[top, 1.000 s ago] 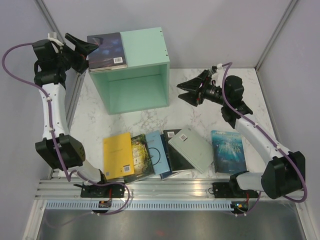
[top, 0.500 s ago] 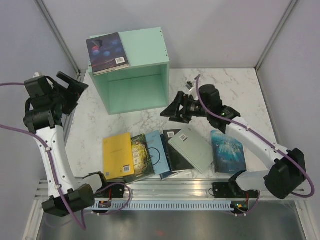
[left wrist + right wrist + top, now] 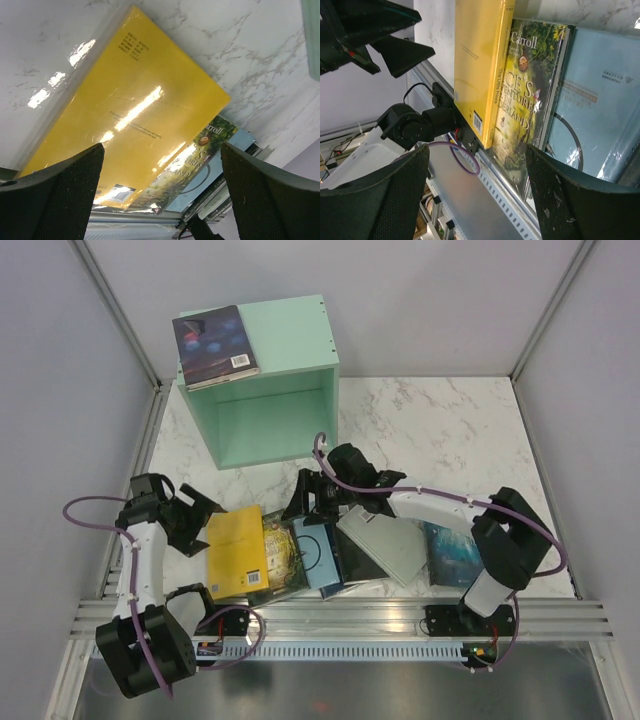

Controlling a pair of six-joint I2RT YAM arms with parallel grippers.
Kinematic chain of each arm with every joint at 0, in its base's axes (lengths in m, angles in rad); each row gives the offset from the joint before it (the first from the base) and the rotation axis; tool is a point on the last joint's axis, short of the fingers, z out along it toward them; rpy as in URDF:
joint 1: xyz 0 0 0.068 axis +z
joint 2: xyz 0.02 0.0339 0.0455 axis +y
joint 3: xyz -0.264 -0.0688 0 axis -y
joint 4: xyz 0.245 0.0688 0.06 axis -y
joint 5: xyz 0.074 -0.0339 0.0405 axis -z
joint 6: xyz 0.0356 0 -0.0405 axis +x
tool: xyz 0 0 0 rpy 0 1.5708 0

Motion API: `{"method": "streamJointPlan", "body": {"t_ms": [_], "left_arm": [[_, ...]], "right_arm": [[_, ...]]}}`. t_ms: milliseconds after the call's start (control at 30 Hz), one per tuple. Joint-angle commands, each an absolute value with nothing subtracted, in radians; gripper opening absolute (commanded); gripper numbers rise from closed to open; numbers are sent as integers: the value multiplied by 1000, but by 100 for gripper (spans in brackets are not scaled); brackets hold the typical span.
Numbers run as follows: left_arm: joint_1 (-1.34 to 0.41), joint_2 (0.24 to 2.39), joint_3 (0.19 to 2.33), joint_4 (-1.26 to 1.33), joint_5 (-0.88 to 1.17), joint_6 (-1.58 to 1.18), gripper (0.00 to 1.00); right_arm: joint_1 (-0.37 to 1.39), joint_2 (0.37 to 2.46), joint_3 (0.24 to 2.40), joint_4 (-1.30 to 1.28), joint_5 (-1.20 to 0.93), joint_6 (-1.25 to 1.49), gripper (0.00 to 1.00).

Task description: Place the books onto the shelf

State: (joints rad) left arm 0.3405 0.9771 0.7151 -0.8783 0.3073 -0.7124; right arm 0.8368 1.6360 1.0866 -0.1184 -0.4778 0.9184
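The mint-green shelf [image 3: 270,390] stands at the back left, open side facing the arms, with a dark blue starry book [image 3: 213,345] flat on its top. Several books lie in an overlapping row near the front: yellow [image 3: 237,552] [image 3: 130,115] [image 3: 477,65], dark green with gold art [image 3: 283,552] [image 3: 525,100], pale blue [image 3: 318,550] [image 3: 590,100], black [image 3: 358,560], pale mint-green [image 3: 385,540] and teal-blue [image 3: 455,545]. My left gripper [image 3: 195,520] [image 3: 160,200] is open, low at the yellow book's left edge. My right gripper [image 3: 310,498] [image 3: 477,200] hovers open over the gold-art and pale blue books.
An aluminium rail [image 3: 340,625] with the arm bases runs along the near edge, right in front of the books' front edges. Grey walls enclose the marble table [image 3: 440,430] on three sides. The two grippers are about a book's width apart.
The left arm swung down from beside the shelf top to the yellow book. The right arm swept left and forward from the back right to over the row of books.
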Motion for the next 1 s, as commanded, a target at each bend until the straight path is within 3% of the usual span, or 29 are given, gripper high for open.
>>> {"method": "streamJointPlan", "body": {"t_ms": [0, 267, 600, 967], "left_arm": [[339, 959, 654, -759, 350, -719, 100], [339, 1046, 621, -727, 269, -785, 100], [339, 1202, 701, -738, 15, -736, 100], [336, 1339, 553, -554, 57, -775, 100]], "right_arm": [[860, 1678, 1060, 80, -515, 995, 81], [934, 1859, 1130, 144, -474, 1026, 80], [962, 2026, 1192, 150, -393, 1065, 79], [1011, 2141, 1278, 89, -325, 1074, 78]]}}
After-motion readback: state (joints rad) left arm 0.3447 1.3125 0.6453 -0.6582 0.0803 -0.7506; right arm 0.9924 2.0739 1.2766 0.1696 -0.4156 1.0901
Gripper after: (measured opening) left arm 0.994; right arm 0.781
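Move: The yellow book lies flat about 18 cm to the right hand's left, level with it and some 13 cm below. From the left hand its middle is only about 3 cm to the right, level and 9 cm below. Next to it, the green book lies about 8 cm left of the right hand and 2 cm nearer the base. The light-blue book is almost beneath the right hand, 1 cm to its left and 2 cm back. The yellow book is closed on from both long sides by open grippers. The right sweeps left about 10 cm while sinking 8, steeply at first and then nearly level, until its fingers straddle the spine. The left drops about 8 cm, drifting 4 cm left over the book's outer edge as its fingers tip some 15 degrees steeper. Finger contact can't be made out. ##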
